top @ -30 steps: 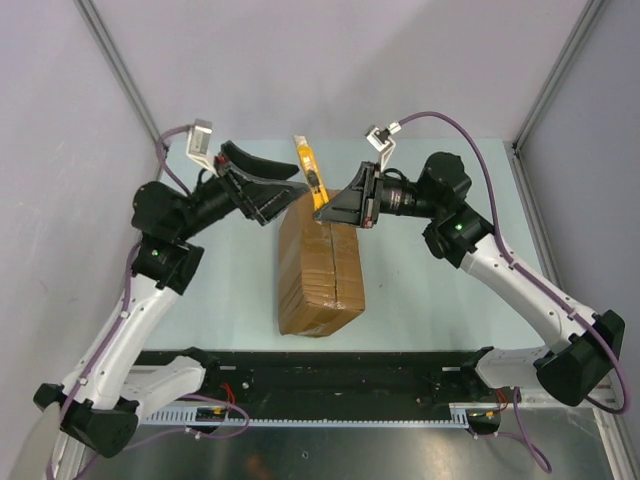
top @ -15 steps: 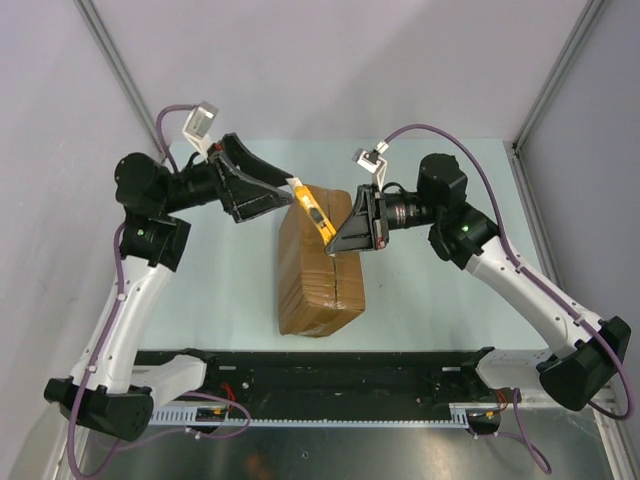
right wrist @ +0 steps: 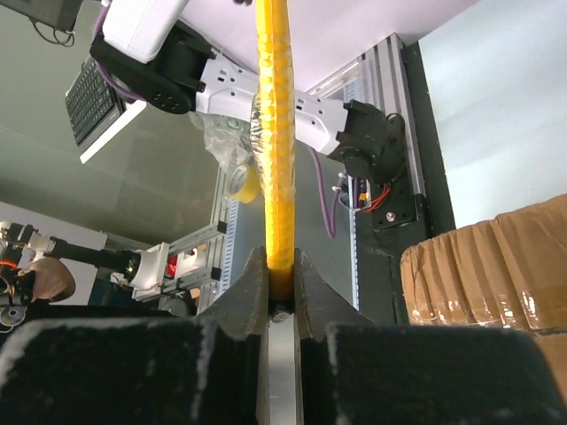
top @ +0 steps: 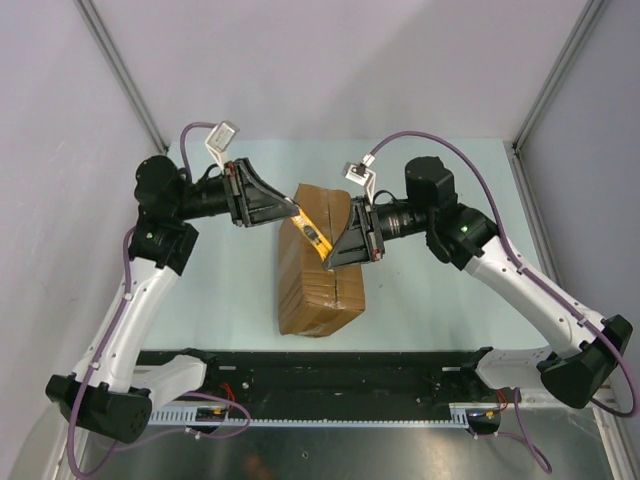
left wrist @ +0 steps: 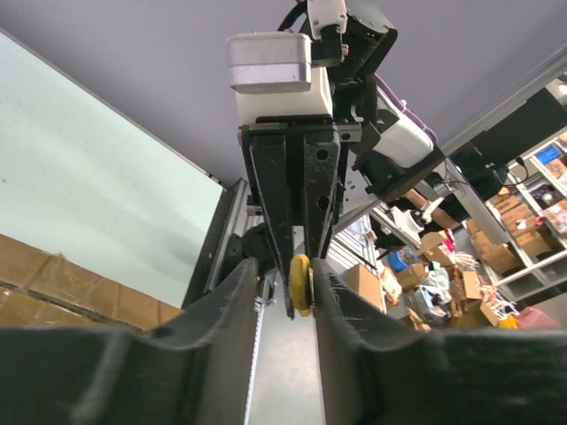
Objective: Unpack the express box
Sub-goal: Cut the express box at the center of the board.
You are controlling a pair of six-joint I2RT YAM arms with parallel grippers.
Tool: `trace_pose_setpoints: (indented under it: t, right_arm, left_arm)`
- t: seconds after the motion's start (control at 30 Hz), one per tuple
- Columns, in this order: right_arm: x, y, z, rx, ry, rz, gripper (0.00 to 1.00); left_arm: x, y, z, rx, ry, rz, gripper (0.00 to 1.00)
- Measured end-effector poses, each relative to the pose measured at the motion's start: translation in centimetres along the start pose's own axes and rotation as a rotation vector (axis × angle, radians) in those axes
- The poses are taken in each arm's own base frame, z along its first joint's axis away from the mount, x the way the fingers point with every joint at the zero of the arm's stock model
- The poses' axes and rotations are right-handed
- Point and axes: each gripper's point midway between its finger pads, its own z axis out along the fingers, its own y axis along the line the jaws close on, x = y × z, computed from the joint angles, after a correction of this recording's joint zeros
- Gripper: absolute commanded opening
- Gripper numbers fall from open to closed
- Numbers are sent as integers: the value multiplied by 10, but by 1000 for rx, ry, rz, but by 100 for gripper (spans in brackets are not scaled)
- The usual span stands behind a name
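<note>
The express box (top: 312,275), a brown taped carton, lies lengthwise mid-table; its corners show in the left wrist view (left wrist: 53,283) and the right wrist view (right wrist: 492,266). Above its far end hangs a yellow utility knife (top: 313,232). My right gripper (top: 330,257) is shut on the knife's near end, and the handle (right wrist: 273,133) runs up out of the fingertips (right wrist: 281,264). My left gripper (top: 294,207) stands around the knife's far end (left wrist: 301,283). That end lies against the right finger (left wrist: 330,292), with a gap to the left finger, so the jaws are partly closed and still open.
The pale green table (top: 220,290) is bounded by grey walls on the left, back and right. A black rail (top: 320,375) with the arm bases runs along the near edge. The arms meet over the box's far half.
The left arm swung in toward the knife and its jaws narrowed around the knife's far end. The right arm lowered the knife a little, still above the box.
</note>
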Motion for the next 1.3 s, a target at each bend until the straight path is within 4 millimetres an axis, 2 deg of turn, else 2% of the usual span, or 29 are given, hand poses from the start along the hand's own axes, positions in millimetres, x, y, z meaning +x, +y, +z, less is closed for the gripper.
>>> trace_pose_setpoints:
  t: [0.07, 0.1, 0.13, 0.17, 0.2, 0.23, 0.3, 0.33, 0.47, 0.57, 0.63, 0.73, 0.77, 0.93, 1.0, 1.13, 1.3]
  right_arm:
    - [2, -3, 0, 8, 8, 9, 0]
    - [3, -4, 1, 12, 9, 13, 0]
    - [4, -6, 1, 15, 12, 13, 1]
    - [4, -7, 1, 18, 13, 14, 9]
    - [4, -8, 1, 21, 13, 14, 44]
    - [4, -8, 1, 24, 11, 13, 65]
    - [1, -9, 0, 31, 4, 18, 97]
    - [0, -9, 0, 35, -2, 18, 100]
    - [-14, -10, -4, 83, -67, -26, 100]
    - [-33, -6, -13, 132, -160, -59, 100]
    - [-50, 0, -19, 165, -242, -73, 100]
    - [-84, 12, -28, 184, -402, -100, 100]
    - [-99, 19, -31, 174, -467, -108, 100]
    - [-156, 53, -39, 11, -692, -125, 100]
    - [-173, 61, -38, -65, -737, -117, 100]
    - [-190, 72, -34, -134, -777, -125, 100]
    - [-199, 94, -35, -165, -814, -175, 100]
  left_arm:
    - [4, 0, -1, 4, 12, -6, 15]
    - [5, -1, -1, 4, 15, -10, 0]
    - [6, -1, -1, 6, 19, -9, 0]
    - [7, -1, -1, 7, 21, -11, 0]
    - [7, -2, -2, 7, 20, -4, 0]
    - [7, -2, -2, 6, 20, -4, 0]
    - [7, -3, -2, 6, 19, 3, 0]
    - [7, -3, -2, 4, 17, 4, 0]
    - [-4, -6, -2, -21, -20, 22, 0]
    - [-26, -17, -1, -49, -93, 73, 0]
    - [-47, -30, -3, -77, -176, 123, 0]
    - [-73, -55, -6, -103, -309, 197, 0]
    - [-82, -69, -7, -102, -368, 236, 0]
    - [-112, -119, -15, -40, -571, 334, 0]
    - [-124, -133, -18, -19, -655, 351, 0]
    - [-140, -136, -12, -13, -760, 337, 0]
    - [-153, -121, 2, -29, -845, 306, 0]
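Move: The yellow cutter, still held at its lower end by the right hand, has its middle about 3 cm to the left hand's right, 3 cm back and 3 cm below. Seen from the right hand, that middle is some 3 cm forward, 2 cm left and 3 cm up. The express box stands far under both: from the left hand about 2 cm right, 3 cm ahead and 32 cm down. The left fingers close on the upper, left-hand end of the cutter and pinch it; then the right fingers open wide and let go. Both hands next rise about 20 cm away from the box, the right also forward some 6 cm, each tipping its fingers up and swinging them forward, while the left keeps its pinch. ##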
